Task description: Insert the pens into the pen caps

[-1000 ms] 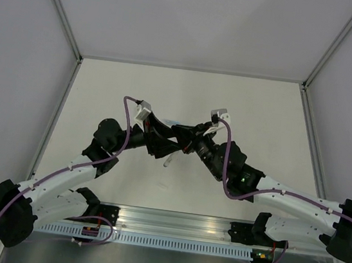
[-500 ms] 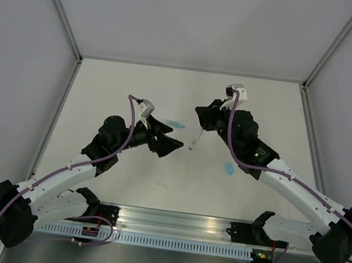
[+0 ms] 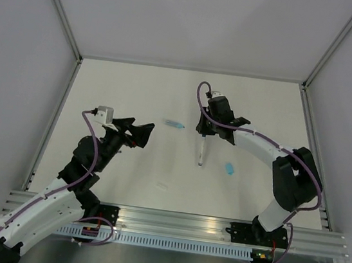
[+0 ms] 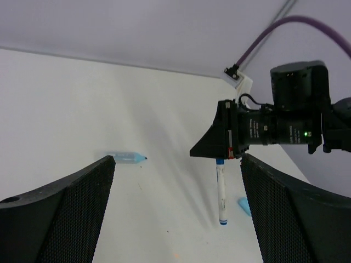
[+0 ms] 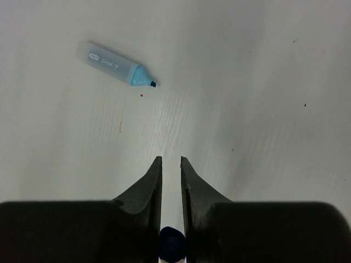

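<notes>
My right gripper [image 3: 203, 134] is shut on the top end of a white pen [image 3: 201, 152] with blue ends. The pen hangs tip-down just above the table. In the right wrist view its dark blue end [image 5: 173, 245] sits between the fingers [image 5: 153, 186]. In the left wrist view the pen [image 4: 221, 192] hangs under the right gripper [image 4: 222, 158]. My left gripper [image 3: 142, 133] stands wide open and empty at the left, well apart from the pen. A pale blue pen cap [image 3: 229, 168] lies right of the pen, also in the left wrist view [image 4: 244, 205].
A short pale blue marker [image 3: 177, 124] with a bare dark nib lies on the table between the grippers; the wrist views show the marker [image 5: 115, 68] [image 4: 123, 159] too. A small faint clear piece [image 3: 162, 185] lies nearer the front. Grey walls enclose the white table [image 3: 116, 91].
The two grippers were together at the table's middle. My left gripper has opened and drawn back left; the right gripper has lowered the white pen towards the table.
</notes>
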Controlling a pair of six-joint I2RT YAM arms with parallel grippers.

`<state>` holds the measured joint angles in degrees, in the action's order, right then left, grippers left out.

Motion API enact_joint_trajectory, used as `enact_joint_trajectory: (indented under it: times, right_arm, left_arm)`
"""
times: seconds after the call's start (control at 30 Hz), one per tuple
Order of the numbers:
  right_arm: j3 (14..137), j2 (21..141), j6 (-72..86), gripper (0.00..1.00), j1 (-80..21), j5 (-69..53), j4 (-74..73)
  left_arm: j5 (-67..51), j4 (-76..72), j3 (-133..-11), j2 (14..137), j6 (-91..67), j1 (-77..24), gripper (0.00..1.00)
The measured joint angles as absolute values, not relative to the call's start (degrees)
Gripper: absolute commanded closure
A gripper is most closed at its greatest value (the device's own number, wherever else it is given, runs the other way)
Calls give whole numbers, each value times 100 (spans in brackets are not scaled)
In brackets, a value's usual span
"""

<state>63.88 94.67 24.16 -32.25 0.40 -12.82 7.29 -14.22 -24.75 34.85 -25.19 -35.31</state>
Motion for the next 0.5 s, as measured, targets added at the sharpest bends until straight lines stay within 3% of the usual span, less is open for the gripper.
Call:
enact_joint_trajectory:
  times: [0.27,0.5]
  right_arm:
    - [6807,10355,2418,100,-3022,169,-1452]
    - [7310,11076,2421,85,-2932,635,-1660]
  left_arm:
    - [1658,-1144,-2388,3052,-2615,-3531,0]
    - [1990,-906,-2342,3028,-2711,-3531,0]
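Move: Ahead of the right hand, the patch of open table that its held, capped pen is being lowered to lies about 5 cm forward, 3 cm to the right and some 9 cm below. The uncapped light-blue pen lies roughly 8 cm ahead and 13 cm left of that hand, the light-blue cap about 11 cm back and 12 cm right, both about 9 cm lower. From the empty left hand the patch is some 13 cm ahead, 24 cm right and 25 cm below. Sinking about 7 cm while reaching some 4 cm forward and drifting a little right, the right hand brings the capped pen down towards the open table to the right of the light-blue pen, its fingers keeping hold at the blue cap end. Wide open and empty, the left hand draws about 4 cm left, away from the right hand, and swings some 10 degrees counter-clockwise. ##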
